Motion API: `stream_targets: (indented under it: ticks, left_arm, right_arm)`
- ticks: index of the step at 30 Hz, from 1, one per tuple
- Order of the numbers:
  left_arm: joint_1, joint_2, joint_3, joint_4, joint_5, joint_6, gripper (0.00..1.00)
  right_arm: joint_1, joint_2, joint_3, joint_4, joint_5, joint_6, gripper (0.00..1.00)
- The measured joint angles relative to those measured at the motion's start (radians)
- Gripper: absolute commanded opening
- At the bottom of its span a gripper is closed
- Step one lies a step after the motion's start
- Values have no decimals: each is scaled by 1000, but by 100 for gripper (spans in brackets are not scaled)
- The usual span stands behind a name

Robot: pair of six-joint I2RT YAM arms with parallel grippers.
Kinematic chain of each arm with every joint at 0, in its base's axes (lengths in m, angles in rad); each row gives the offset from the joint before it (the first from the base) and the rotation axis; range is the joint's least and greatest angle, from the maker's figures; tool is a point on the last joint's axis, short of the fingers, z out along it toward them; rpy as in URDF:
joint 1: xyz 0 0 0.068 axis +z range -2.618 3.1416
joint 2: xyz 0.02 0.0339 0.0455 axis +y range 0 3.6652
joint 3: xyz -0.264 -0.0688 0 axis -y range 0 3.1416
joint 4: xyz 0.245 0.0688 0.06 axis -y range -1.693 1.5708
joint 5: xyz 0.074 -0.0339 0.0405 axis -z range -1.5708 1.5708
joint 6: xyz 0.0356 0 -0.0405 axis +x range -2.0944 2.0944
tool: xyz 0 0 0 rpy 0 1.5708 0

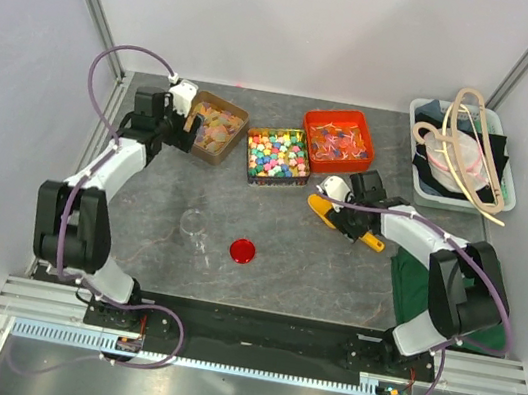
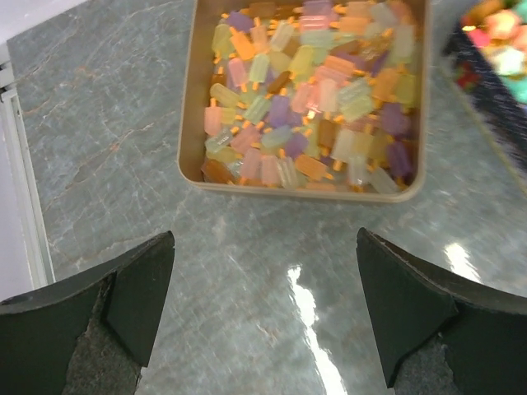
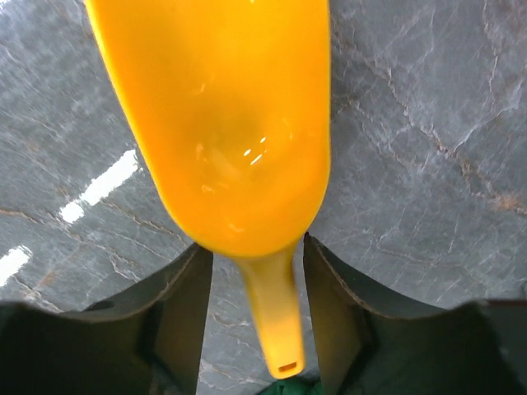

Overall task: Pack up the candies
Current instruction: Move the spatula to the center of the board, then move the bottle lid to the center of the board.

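Observation:
The candies (image 1: 218, 126) are small pastel translucent pieces that fill a tan box (image 2: 191, 140) at the back left; in the left wrist view the candies (image 2: 309, 90) lie just beyond my fingers. My left gripper (image 1: 191, 127) (image 2: 263, 247) hovers wide open at the box's near side with only table between its fingers. A yellow scoop (image 1: 323, 208) (image 3: 222, 123) lies on the table at the right. My right gripper (image 1: 352, 218) (image 3: 258, 263) straddles the scoop's handle, open, with a gap on each side.
A black box of bright multicoloured candies (image 1: 278, 154) (image 2: 494, 41) and a red box (image 1: 338, 140) stand beside the tan one. A clear cup (image 1: 195, 224) and a red lid (image 1: 243, 250) lie mid-table. A grey bin (image 1: 421, 107) is at the back right, and a green cloth (image 1: 410, 283) lies by the right arm.

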Motion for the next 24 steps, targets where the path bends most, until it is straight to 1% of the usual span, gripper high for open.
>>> stream_targets:
  ticks: [4,6,10,12,16,20,23,24]
  left_arm:
    - [2,109,48,29,-48,10,96]
    - [2,158,79,36,-68,16,96]
    - [5,179,88,42,-57,25,96]
    - [5,172,83,51,-19,32,97]
    - [6,105,20,44,73,62,98]
    - [5,-17,-93,23,153,101,99]
    - [6,-90,-159,10,200,127,99]
    - [6,-112,-182,6,211,134,99]
  right_arm:
    - [-11,-7,-15,0,-5,-6,68]
    - [-16,-14,-21,0,-10,-7,70]
    - [-24,-40,-28,-1,-21,-10,77]
    - [-29,-63,-32,-1,-26,-13,79]
    - [-36,-127,-41,-6,-40,-20,81]
    - [-35,-186,-34,-40,-88,-27,81]
    - [-20,-198,17,-102,-134,-26,81]
    - [3,-197,49,-127,-139,-24,81]
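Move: The spatula lies right under the right hand, its middle about 1 cm ahead and 1 cm left, 1 cm below. From that hand the red box is some 18 cm ahead and 5 cm left, the green cloth 10 cm back and 21 cm right. From the left hand, some 13 cm above these things, the clear jar lies about 18 cm back and 6 cm right, the gummy tray 7 cm ahead and 6 cm right, the spatula 12 cm back and 36 cm right. Already loosened round the spatula's neck, the right fingers open wide and come clear; after a brief pause low down that hand rises about 6 cm, easing left only at the end. The left hand, open, first dips forward and down towards the gummy tray, then swings back some 8 cm and to the right towards the clear jar, turning clockwise. ##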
